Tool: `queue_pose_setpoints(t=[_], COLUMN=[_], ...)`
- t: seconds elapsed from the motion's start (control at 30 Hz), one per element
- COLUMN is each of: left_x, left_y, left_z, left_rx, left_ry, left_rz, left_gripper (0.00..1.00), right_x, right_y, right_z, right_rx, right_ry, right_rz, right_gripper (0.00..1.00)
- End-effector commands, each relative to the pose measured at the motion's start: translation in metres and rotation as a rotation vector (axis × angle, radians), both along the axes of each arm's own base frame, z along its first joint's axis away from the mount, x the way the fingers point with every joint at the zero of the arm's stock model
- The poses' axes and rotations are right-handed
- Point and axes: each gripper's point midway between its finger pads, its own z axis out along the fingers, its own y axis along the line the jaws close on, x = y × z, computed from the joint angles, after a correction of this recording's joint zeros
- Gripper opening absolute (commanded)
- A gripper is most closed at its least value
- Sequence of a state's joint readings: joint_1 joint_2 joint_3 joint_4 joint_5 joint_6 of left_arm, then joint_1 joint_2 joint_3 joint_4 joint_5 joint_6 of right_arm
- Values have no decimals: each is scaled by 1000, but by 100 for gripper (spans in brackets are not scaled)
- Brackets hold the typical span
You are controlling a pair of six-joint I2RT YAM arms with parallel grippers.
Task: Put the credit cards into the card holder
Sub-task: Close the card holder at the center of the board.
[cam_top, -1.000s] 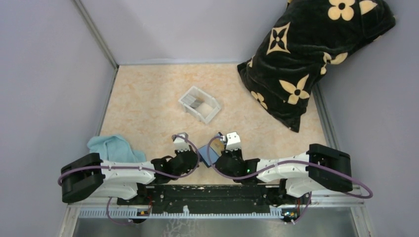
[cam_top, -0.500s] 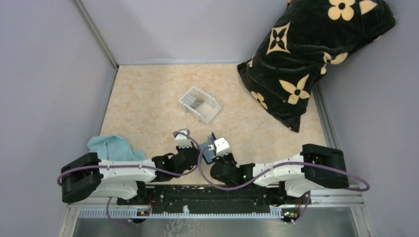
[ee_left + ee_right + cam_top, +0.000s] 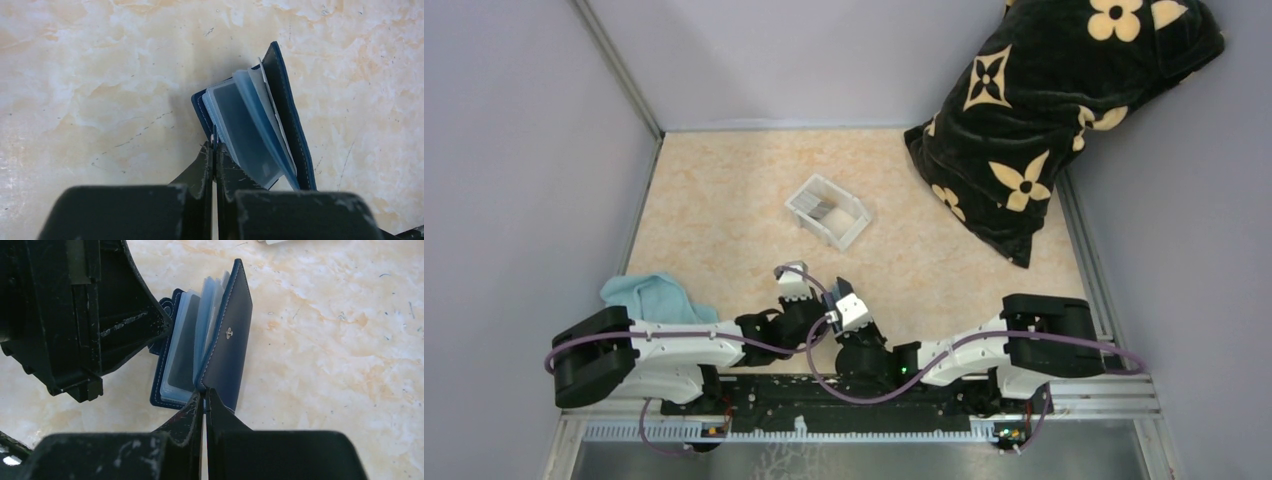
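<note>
The navy card holder (image 3: 282,105) stands partly open on the marbled table, its clear sleeves fanned out. My left gripper (image 3: 215,148) is shut on the edge of its left cover. My right gripper (image 3: 204,394) is shut on the lower edge of the other cover, the one with the snap stud (image 3: 229,332). A dark shape shows through one clear sleeve (image 3: 181,356). From above, the card holder (image 3: 840,288) is mostly hidden between the two wrists. Credit cards (image 3: 825,211), grey and tan, lie in the white tray (image 3: 856,222) further back.
A black pillow (image 3: 1064,110) with tan flowers leans in the back right corner. A teal cloth (image 3: 649,298) lies by the left arm. The left gripper's body (image 3: 75,315) crowds the card holder's left side. Grey walls enclose the table.
My right arm has swung left toward the left gripper, taking its cover of the card holder with it. The left gripper has barely moved.
</note>
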State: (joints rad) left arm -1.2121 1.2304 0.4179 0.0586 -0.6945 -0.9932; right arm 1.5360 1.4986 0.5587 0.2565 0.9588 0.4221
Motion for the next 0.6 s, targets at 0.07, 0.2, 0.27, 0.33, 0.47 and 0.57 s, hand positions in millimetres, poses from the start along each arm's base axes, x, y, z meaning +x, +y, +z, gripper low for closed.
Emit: queue_pose_setpoints(t=[0.07,0.2,0.27,0.33,0.47,0.57], left_x=[2,0,-1,-2,-3,-2], left_y=[7,17,24,31,42,45], left_z=[-7,-18,-23,-26,-32,-35], left_rx=[-10,7,9,8,-6,-11], left_ry=[14,42,55,64,76,80], left_rz=[63,104,138,170,231,245], left_gripper=[0,0,0,0,0,0], right_x=[-23,-31,-36,-39,-43,-45], right_y=[39,49,54,57,59,59], right_z=[-1,-10,-13,-14,-11,-4], right_rx=[26,14,14,19,41,64], right_ry=[50,84,106,120,140,151], right_rz=[136,184,213,226,239,247], right_gripper=[0,0,5,13,30,39])
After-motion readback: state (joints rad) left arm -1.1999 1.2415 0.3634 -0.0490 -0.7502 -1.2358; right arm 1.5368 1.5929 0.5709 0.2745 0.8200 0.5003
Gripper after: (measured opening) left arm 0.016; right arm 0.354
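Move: The card holder is half folded, its left cover edge in the left fingers and its right cover at the right fingertips. Its middle is about 4 cm right and 1 cm ahead of the left hand, a centimetre below. From the right hand it is some 5 cm ahead, 3 cm left and 2 cm down. The white tray is about 19 cm ahead of the left hand and 2 cm right; the teal cloth lies roughly 33 cm left of the left hand, 1 cm ahead. Leftward and down, the left hand carries the holder some 4.5 cm, still pinching its left cover edge and turning about 10 degrees counter-clockwise. The right hand at first goes left with it, then sinks and draws back, about 4 cm in all, opening its fingers to a third, letting go of the right cover and ending just short of the holder's near edge. ##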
